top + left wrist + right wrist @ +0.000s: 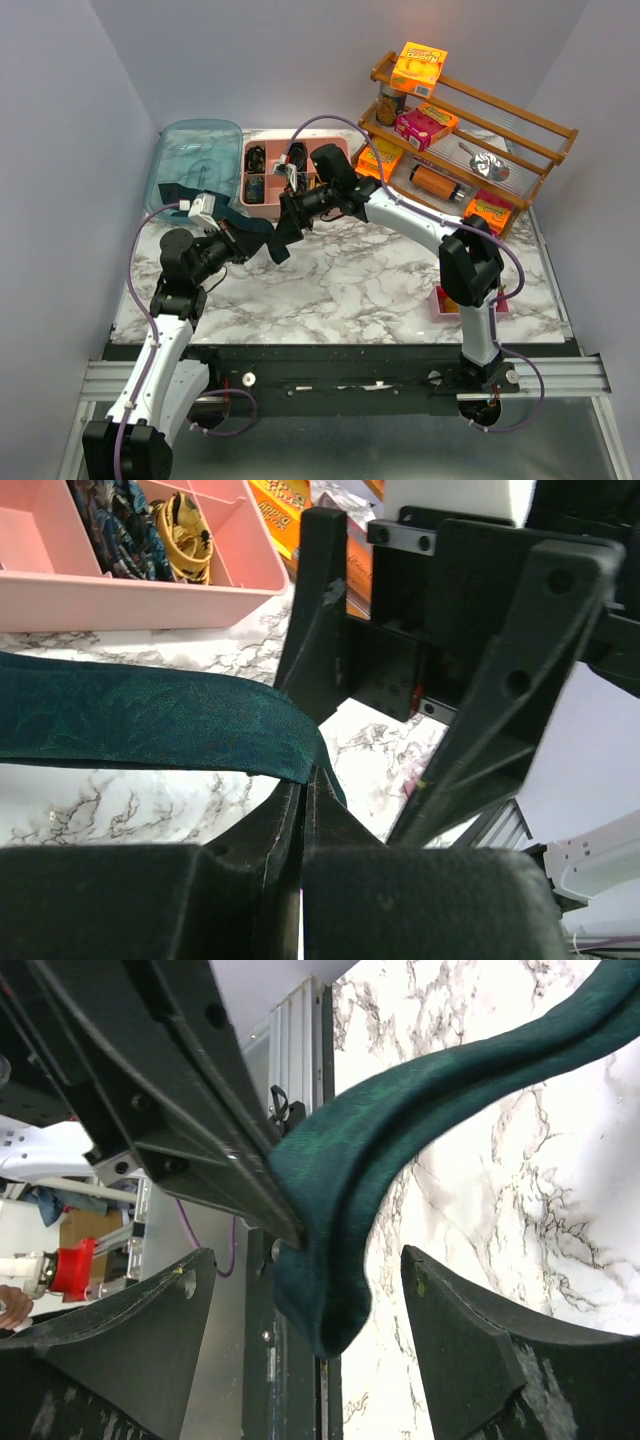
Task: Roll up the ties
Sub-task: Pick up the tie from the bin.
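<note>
A dark teal tie (150, 720) hangs above the marble table, between the two grippers. My left gripper (308, 772) is shut on it at the fingertips, and the band runs off to the left in the left wrist view. In the right wrist view a folded loop of the tie (335, 1210) droops between the spread fingers of my right gripper (308, 1305), which is open and not touching the cloth. From above, the left gripper (250, 236) and the right gripper (284, 228) meet tip to tip in front of the pink tray.
A pink compartment tray (268, 203) behind the grippers holds rolled dark and yellow ties (185, 540). A clear blue lid (195, 160) lies to its left. A wooden shelf (545, 135) with boxes and cans stands at the back right. A pink object (442, 303) sits by the right arm.
</note>
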`<state>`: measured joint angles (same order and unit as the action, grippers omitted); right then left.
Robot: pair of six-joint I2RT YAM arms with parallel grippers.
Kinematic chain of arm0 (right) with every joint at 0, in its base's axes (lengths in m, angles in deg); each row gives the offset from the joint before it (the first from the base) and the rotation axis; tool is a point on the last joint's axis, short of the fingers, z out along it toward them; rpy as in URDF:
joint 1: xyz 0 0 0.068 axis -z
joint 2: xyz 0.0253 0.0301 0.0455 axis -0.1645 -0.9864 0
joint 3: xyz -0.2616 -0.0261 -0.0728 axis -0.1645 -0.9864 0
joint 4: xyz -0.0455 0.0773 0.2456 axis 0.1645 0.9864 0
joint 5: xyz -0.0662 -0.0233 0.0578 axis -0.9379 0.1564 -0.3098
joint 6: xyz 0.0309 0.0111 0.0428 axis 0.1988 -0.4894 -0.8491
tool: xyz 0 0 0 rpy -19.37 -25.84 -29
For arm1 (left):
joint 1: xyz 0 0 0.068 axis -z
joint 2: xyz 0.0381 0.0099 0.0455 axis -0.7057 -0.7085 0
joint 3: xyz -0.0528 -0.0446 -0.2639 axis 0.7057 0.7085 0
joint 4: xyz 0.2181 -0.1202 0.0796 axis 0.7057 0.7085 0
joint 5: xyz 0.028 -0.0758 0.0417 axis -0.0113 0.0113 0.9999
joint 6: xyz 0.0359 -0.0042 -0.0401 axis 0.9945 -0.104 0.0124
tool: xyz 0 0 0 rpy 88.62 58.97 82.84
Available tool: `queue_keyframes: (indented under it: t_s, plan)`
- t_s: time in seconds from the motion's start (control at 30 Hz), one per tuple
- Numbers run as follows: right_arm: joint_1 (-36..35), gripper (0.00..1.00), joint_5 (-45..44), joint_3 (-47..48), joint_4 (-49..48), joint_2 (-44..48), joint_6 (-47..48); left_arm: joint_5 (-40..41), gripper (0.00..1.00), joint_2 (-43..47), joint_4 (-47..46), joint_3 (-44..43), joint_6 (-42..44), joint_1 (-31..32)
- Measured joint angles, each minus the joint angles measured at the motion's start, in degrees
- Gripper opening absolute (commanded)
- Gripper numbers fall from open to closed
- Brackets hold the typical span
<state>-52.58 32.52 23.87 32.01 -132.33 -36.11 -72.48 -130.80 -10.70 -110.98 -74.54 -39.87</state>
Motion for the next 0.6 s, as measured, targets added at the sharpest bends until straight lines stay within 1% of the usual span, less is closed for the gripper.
queue_keyframes:
  t_s: [0.17,0.3,0.33,0.37,0.4,0.47,0.5,0.53,0.57,0.6]
  plan:
    - [0.1,0.81,1.7,0.0,0.0,-0.7,0.2,-0.7,0.04,0.4,-0.5,-0.6,0.0,0.0]
    - [0.1,0.69,3.8,0.0,0.0,-1.0,0.8,-1.6,0.04,0.2,-2.3,-0.8,-0.7,0.0]
    - [0.1,0.6,4.3,0.0,0.0,-1.0,1.0,-2.0,0.04,0.0,-2.9,-0.8,-1.0,0.0]
    - [0.0,0.55,4.9,0.0,0.0,-1.1,1.0,-2.2,0.04,-0.1,-3.4,-0.8,-1.2,0.0]
    - [0.0,0.45,5.5,0.0,-0.1,-1.2,1.3,-2.7,0.04,-0.3,-3.8,-0.8,-1.4,0.0]
    - [0.0,0.38,6.5,0.0,-0.2,-1.3,1.4,-3.5,0.04,-0.6,-4.4,-1.0,-1.7,0.0]
    - [0.0,0.27,7.1,0.0,-0.3,-1.4,1.2,-3.7,0.05,-0.8,-4.5,-1.2,-1.7,0.0]
    - [0.0,0.21,7.5,0.0,-0.3,-1.4,1.0,-4.1,0.06,-1.1,-4.5,-1.6,-1.8,0.0]
    - [0.0,0.11,7.9,0.0,-0.5,-1.5,1.0,-4.5,0.08,-1.2,-4.5,-1.9,-1.8,0.0]
    - [0.0,0.06,8.3,0.1,-0.6,-1.6,0.8,-4.6,0.11,-1.3,-4.5,-2.1,-1.8,0.0]
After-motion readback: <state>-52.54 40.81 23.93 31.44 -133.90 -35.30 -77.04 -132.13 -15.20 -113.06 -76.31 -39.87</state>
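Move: The dark green tie is still pinched in the left hand. Its short free end hangs between the right hand's open fingers, about 1 cm back and 1 cm left of the right hand point and 1 cm lower; from the left hand it lies some 3 cm back, 4 cm right and 2 cm down. The pink organizer stands about 17 cm ahead of the right hand, 1 cm to its right and 17 cm below. The clear blue bin is roughly 18 cm ahead of the left hand, 21 cm to its left and 18 cm down. The right fingers close from wide open onto the tie's hanging end, just beyond the left fingertips, as that hand eases back about 2 cm and turns slightly counter-clockwise. The left hand keeps its pinch on the tie and rises some 3 cm, drifting about 1 cm right and tipping its fingers up a little. ##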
